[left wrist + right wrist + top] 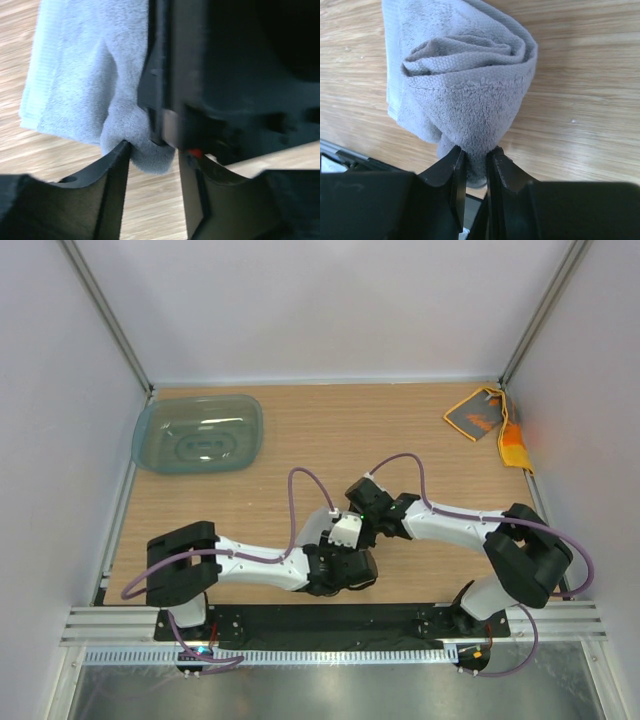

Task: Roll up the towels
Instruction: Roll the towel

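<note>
The light grey towel (465, 85) is a loose roll on the wooden table near the front edge. My right gripper (476, 152) is shut on the roll's near end. In the left wrist view the grey towel (85, 85) hangs just past my left gripper (152, 150). That gripper's jaws stand apart, with bare table between them and the cloth's lower bulge at the tips. In the top view the two grippers, left (345, 560) and right (355, 525), meet at the table's middle front and hide this towel. The orange towel (480, 415) lies crumpled, grey face up, in the back right corner.
A translucent teal tub (198, 433) sits upright at the back left. White walls with metal posts close in the table (300, 440) on three sides. The right gripper's black body fills the right of the left wrist view.
</note>
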Controlling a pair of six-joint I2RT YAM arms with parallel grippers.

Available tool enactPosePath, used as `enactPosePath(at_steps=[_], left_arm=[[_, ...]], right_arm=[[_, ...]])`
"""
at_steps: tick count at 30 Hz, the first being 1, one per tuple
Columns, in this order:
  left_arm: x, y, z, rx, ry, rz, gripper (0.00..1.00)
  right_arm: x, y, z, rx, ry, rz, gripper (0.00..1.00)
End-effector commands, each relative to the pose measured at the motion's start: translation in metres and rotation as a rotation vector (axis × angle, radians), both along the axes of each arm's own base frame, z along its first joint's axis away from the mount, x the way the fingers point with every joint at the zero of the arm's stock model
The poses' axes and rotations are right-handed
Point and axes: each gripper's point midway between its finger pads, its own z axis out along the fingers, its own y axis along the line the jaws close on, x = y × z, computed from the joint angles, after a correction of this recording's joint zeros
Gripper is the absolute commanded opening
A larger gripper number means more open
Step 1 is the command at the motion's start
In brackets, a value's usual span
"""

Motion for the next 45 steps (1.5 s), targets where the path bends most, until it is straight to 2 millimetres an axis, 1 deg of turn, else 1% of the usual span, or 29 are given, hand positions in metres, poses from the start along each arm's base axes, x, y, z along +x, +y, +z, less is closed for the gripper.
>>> enactPosePath(at_steps=[1, 2, 4, 6, 8, 9, 11, 12, 13, 14, 15, 16, 17, 18, 19, 24, 25, 27, 28, 31, 32, 33, 36, 38, 40, 41, 42, 44, 45], left_arm=[[0.015, 0.02, 0.0, 0.068, -0.077, 0.098, 0.43], [0.014, 0.028, -0.003, 0.097, -0.076, 0.105, 0.38], [0.014, 0.032, -0.006, 0.103, -0.076, 0.12, 0.35], [0.013, 0.036, -0.01, 0.114, -0.074, 0.124, 0.19], [0.013, 0.035, -0.008, 0.107, -0.071, 0.115, 0.04], [0.013, 0.034, -0.008, 0.106, -0.069, 0.109, 0.01], [0.01, 0.028, -0.004, 0.092, -0.056, 0.071, 0.0], [0.009, 0.026, -0.001, 0.085, -0.05, 0.061, 0.0], [0.008, 0.026, 0.001, 0.077, -0.042, 0.057, 0.0], [0.009, 0.025, 0.007, 0.053, -0.032, 0.058, 0.0], [0.004, 0.022, 0.005, 0.029, 0.016, 0.041, 0.0], [0.004, 0.021, 0.005, 0.009, 0.038, 0.036, 0.0], [0.007, 0.022, 0.005, -0.005, 0.056, 0.044, 0.0], [0.004, 0.019, 0.008, -0.036, 0.086, 0.032, 0.0], [0.003, 0.021, 0.006, -0.044, 0.098, 0.029, 0.0], [0.004, 0.024, 0.013, -0.088, 0.127, 0.025, 0.0], [0.004, 0.024, 0.018, -0.106, 0.128, 0.022, 0.0], [0.002, 0.026, 0.019, -0.114, 0.139, 0.017, 0.0], [0.003, 0.026, 0.022, -0.126, 0.14, 0.019, 0.0], [0.004, 0.029, 0.024, -0.136, 0.151, 0.02, 0.0], [0.004, 0.029, 0.026, -0.145, 0.15, 0.019, 0.0], [0.003, 0.031, 0.025, -0.143, 0.154, 0.019, 0.0], [0.001, 0.03, 0.028, -0.157, 0.168, 0.002, 0.0], [0.003, 0.027, 0.031, -0.177, 0.175, -0.019, 0.0], [-0.002, 0.018, 0.03, -0.232, 0.237, -0.066, 0.0], [0.003, 0.019, 0.029, -0.25, 0.262, -0.063, 0.0], [0.0, 0.012, 0.031, -0.291, 0.298, -0.09, 0.0], [0.003, 0.013, 0.028, -0.312, 0.332, -0.096, 0.0], [0.011, 0.014, 0.028, -0.335, 0.339, -0.084, 0.0]], right_arm=[[-0.021, 0.022, 0.013, 0.116, 0.062, 0.075, 0.13], [-0.023, 0.024, 0.016, 0.134, 0.071, 0.082, 0.13], [-0.024, 0.029, 0.019, 0.16, 0.081, 0.089, 0.14], [-0.026, 0.033, 0.024, 0.186, 0.096, 0.108, 0.14], [-0.025, 0.033, 0.026, 0.19, 0.095, 0.117, 0.15], [-0.026, 0.032, 0.026, 0.18, 0.097, 0.116, 0.16], [-0.025, 0.029, 0.025, 0.17, 0.086, 0.119, 0.18], [-0.025, 0.023, 0.021, 0.141, 0.082, 0.11, 0.2], [-0.024, 0.019, 0.019, 0.12, 0.074, 0.105, 0.3], [-0.023, 0.015, 0.017, 0.099, 0.06, 0.109, 0.36], [-0.022, 0.008, 0.014, 0.068, 0.062, 0.102, 0.44], [-0.017, 0.002, 0.012, 0.038, 0.04, 0.087, 0.55], [-0.015, -0.001, 0.011, 0.022, 0.027, 0.093, 0.59], [-0.01, -0.006, 0.013, 0.007, 0.021, 0.08, 0.63], [-0.005, -0.009, 0.013, -0.009, 0.006, 0.073, 0.69], [0.022, -0.024, 0.024, -0.059, -0.038, 0.053, 0.73], [0.029, -0.029, 0.023, -0.069, -0.035, 0.037, 0.73], [0.039, -0.035, 0.025, -0.08, -0.041, 0.024, 0.73], [0.046, -0.044, 0.02, -0.094, -0.034, 0.01, 0.73], [0.056, -0.054, 0.016, -0.11, -0.028, -0.006, 0.73], [0.061, -0.061, 0.01, -0.128, -0.019, -0.016, 0.73], [0.065, -0.065, 0.01, -0.145, -0.025, -0.02, 0.73], [0.074, -0.075, 0.006, -0.192, -0.031, -0.027, 0.73], [0.079, -0.079, 0.011, -0.199, -0.047, -0.036, 0.73], [0.08, -0.081, 0.014, -0.203, -0.061, -0.042, 0.73], [0.079, -0.081, 0.015, -0.201, -0.064, -0.042, 0.73], [0.082, -0.086, 0.019, -0.22, -0.092, -0.059, 0.73], [0.082, -0.089, 0.022, -0.22, -0.109, -0.067, 0.73], [0.082, -0.089, 0.026, -0.212, -0.124, -0.068, 0.73]])
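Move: The rolled towel's near end sits between the left hand's open fingers, about 1 cm ahead and level sideways, with the roll's middle about 5 cm ahead and 3 cm left, 1 cm down. The right fingers grip the towel just beyond, some 3 cm ahead of the left hand and level with it sideways. From the right hand, the towel's middle is roughly 2 cm ahead, 3 cm left and 1 cm down. Left fingers pinch the towel's near end, easing left 3 cm; right fingers open, withdrawing 11 cm right and forward. ##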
